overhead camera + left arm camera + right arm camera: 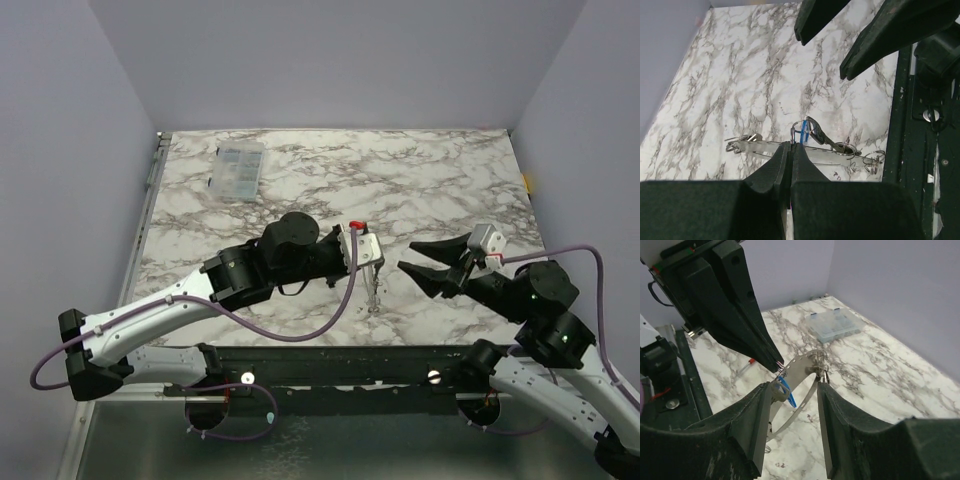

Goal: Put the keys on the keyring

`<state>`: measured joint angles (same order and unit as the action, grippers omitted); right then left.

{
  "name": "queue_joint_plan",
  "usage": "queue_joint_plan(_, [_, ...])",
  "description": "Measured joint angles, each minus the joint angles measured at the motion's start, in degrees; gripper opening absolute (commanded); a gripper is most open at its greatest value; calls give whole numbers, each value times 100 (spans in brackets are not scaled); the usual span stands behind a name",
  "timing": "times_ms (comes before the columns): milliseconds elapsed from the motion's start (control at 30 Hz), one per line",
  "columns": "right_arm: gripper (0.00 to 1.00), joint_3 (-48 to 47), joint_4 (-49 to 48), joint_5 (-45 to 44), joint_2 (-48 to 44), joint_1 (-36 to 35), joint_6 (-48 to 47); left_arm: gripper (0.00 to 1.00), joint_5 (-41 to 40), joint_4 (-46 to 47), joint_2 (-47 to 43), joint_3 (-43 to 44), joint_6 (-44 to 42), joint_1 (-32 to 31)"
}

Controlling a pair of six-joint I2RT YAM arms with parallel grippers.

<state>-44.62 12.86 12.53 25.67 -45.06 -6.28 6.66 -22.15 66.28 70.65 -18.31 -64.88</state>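
My left gripper (372, 262) is shut on a thin metal ring of the keyring (840, 156), a pale perforated band that hangs from it well above the table. It shows in the top view (372, 292) and as a loop in the right wrist view (807, 362). A blue-headed key (803, 133) and a dark-headed key (819, 134) hang by the pinched ring. More small keys (742, 138) sit at the band's other end. My right gripper (794, 385) is open, its fingers still short of the loop and the blue key (786, 391). It is also in the top view (415, 262).
A clear plastic box (240, 168) lies at the back left, also in the right wrist view (836, 325). A red-capped tool (744, 368) lies on the marble behind the left gripper. Loose small rings (873, 161) are at the band's end near the black base rail (330, 365).
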Motion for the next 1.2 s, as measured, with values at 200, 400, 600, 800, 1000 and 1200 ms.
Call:
queue_joint_plan(200, [46, -33, -33, 9, 291, 0, 835, 0, -251, 664, -264, -592, 144, 0])
queue_joint_plan(400, [46, -31, -166, 133, 815, 0, 1338, 0, -326, 1139, -297, -874, 247, 0])
queue_joint_plan(600, [38, -31, -295, 142, 1121, 0, 1506, 0, -343, 1541, -363, -1034, 293, -2])
queue_joint_plan(800, [18, -31, -323, 146, 1279, 0, 1574, 0, -378, 1759, -450, -1154, 291, 0])
queue_joint_plan(1000, [7, -31, -492, 144, 1241, 0, 1587, 0, -378, 1928, -599, -1300, 289, -2])
queue_joint_plan(1200, [12, -26, -632, 170, 1239, 0, 1589, 0, -374, 2199, -769, -1519, 293, -2])
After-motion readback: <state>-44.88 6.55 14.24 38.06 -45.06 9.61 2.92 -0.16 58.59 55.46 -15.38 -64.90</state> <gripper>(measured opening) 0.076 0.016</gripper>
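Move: The blue key hangs at the wire ring in the left fingertips, roughly 5 cm to the right hand's left, 1 cm ahead and 4 cm below. The ring's free part is just above that key, about 4 cm left, 1 cm ahead and 3 cm below the right hand; the curved metal strap hangs level in reach, some 5 cm left and 8 cm below. From the left hand, the blue key is about 2 cm to the right and 1 cm lower. The right fingers, half open at first, shut at the left fingertips and pinch the ring beside the blue key, after reaching about 4.5 cm left, 4 cm down and 2 cm forward while tipping down some 20 degrees; while closing they rise 1.5 cm. The left hand keeps its grip on the ring, creeping slightly forward, dipping, then rising, and rolls about 15 degrees, its fingers coming nearer level. ##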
